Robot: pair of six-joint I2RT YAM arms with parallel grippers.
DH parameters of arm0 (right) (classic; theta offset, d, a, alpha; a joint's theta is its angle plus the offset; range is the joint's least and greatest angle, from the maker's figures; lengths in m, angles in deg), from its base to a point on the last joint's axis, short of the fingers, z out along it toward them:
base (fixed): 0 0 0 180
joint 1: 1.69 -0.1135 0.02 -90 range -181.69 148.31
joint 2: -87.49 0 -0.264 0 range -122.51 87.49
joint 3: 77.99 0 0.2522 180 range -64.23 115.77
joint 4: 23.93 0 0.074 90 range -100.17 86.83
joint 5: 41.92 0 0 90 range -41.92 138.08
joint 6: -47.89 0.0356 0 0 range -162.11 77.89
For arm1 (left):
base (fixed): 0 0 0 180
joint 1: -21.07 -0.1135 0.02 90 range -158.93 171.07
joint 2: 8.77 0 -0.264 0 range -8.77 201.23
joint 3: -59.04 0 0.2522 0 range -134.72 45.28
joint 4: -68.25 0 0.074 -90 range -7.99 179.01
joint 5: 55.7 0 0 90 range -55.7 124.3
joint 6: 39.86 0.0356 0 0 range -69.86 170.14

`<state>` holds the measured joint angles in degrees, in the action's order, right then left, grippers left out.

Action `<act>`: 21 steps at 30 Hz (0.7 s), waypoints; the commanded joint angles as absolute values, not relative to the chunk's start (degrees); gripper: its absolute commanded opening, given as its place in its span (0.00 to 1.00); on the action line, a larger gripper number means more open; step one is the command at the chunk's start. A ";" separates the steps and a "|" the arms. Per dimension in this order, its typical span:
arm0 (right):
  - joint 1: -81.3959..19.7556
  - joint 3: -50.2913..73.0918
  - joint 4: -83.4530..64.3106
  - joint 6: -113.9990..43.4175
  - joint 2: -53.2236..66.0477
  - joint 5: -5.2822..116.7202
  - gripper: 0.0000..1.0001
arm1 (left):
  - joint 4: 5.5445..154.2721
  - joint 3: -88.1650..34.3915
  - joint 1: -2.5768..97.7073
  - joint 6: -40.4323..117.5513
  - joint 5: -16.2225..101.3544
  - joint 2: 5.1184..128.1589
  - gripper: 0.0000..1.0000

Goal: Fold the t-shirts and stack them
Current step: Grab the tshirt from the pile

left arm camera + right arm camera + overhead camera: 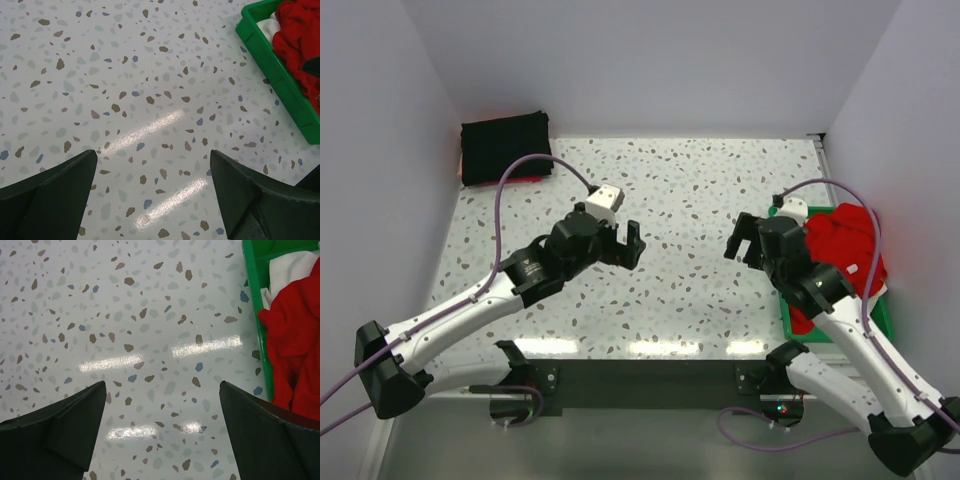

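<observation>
A folded black t-shirt (505,148) lies at the table's far left corner, with a thin red edge showing under it. A crumpled red t-shirt (845,250) fills the green tray (788,322) at the right; it shows as well in the left wrist view (300,45) and the right wrist view (295,350). Whitish cloth (292,267) peeks out beneath the red one. My left gripper (630,245) (152,155) hovers open over bare table near the middle. Just left of the tray, my right gripper (738,240) (162,385) is open and holds nothing.
The speckled tabletop (690,190) stretches between the two arms. White walls close in the left, back and right sides. The green tray's wall (272,70) (255,295) stands along the table's right edge.
</observation>
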<state>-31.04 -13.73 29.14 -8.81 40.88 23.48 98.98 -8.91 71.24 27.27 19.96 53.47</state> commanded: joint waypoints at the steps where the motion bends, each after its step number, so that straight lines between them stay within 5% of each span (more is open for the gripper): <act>1: -31.23 -12.38 28.86 -12.03 38.63 21.36 0.99 | 98.71 -9.56 71.08 28.96 21.30 52.05 1.00; 7: -29.30 -4.74 32.28 -13.63 25.04 12.04 0.99 | 99.24 -9.39 71.08 28.87 22.44 51.88 1.00; 17: 3.98 -3.15 26.22 -12.58 12.89 22.76 0.98 | 98.89 -8.16 71.16 28.78 23.49 51.26 1.00; 21: 8.76 -4.03 21.40 -9.15 7.44 25.05 0.98 | 98.71 -8.16 71.08 28.52 24.46 51.79 1.00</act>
<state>6.97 -4.90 26.11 -12.24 10.44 23.00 99.75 -8.43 71.24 27.31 23.06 52.40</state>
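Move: The red t-shirt pile lies some 25 cm to the right of the right hand, about 3 cm farther out and roughly 15 cm below it, in the green box. The box's middle is about 23 cm to the hand's right, level with it in reach and 18 cm below. The white cloth at the box's left side lies about 11 cm ahead and 13 cm right, some 16 cm below. From the left hand, the red pile is roughly 54 cm to the right and 3 cm farther out, 17 cm below. Sweeping mostly rightward, the right hand starts with a reach forward of about 6 cm, then swings some 18 cm to its right, sinking all the while, over the green box's left side and towards the red t-shirt pile. On the way the wrist turns clockwise some 35 degrees and tips the fingers further down; they stay wide open and touch nothing yet. ##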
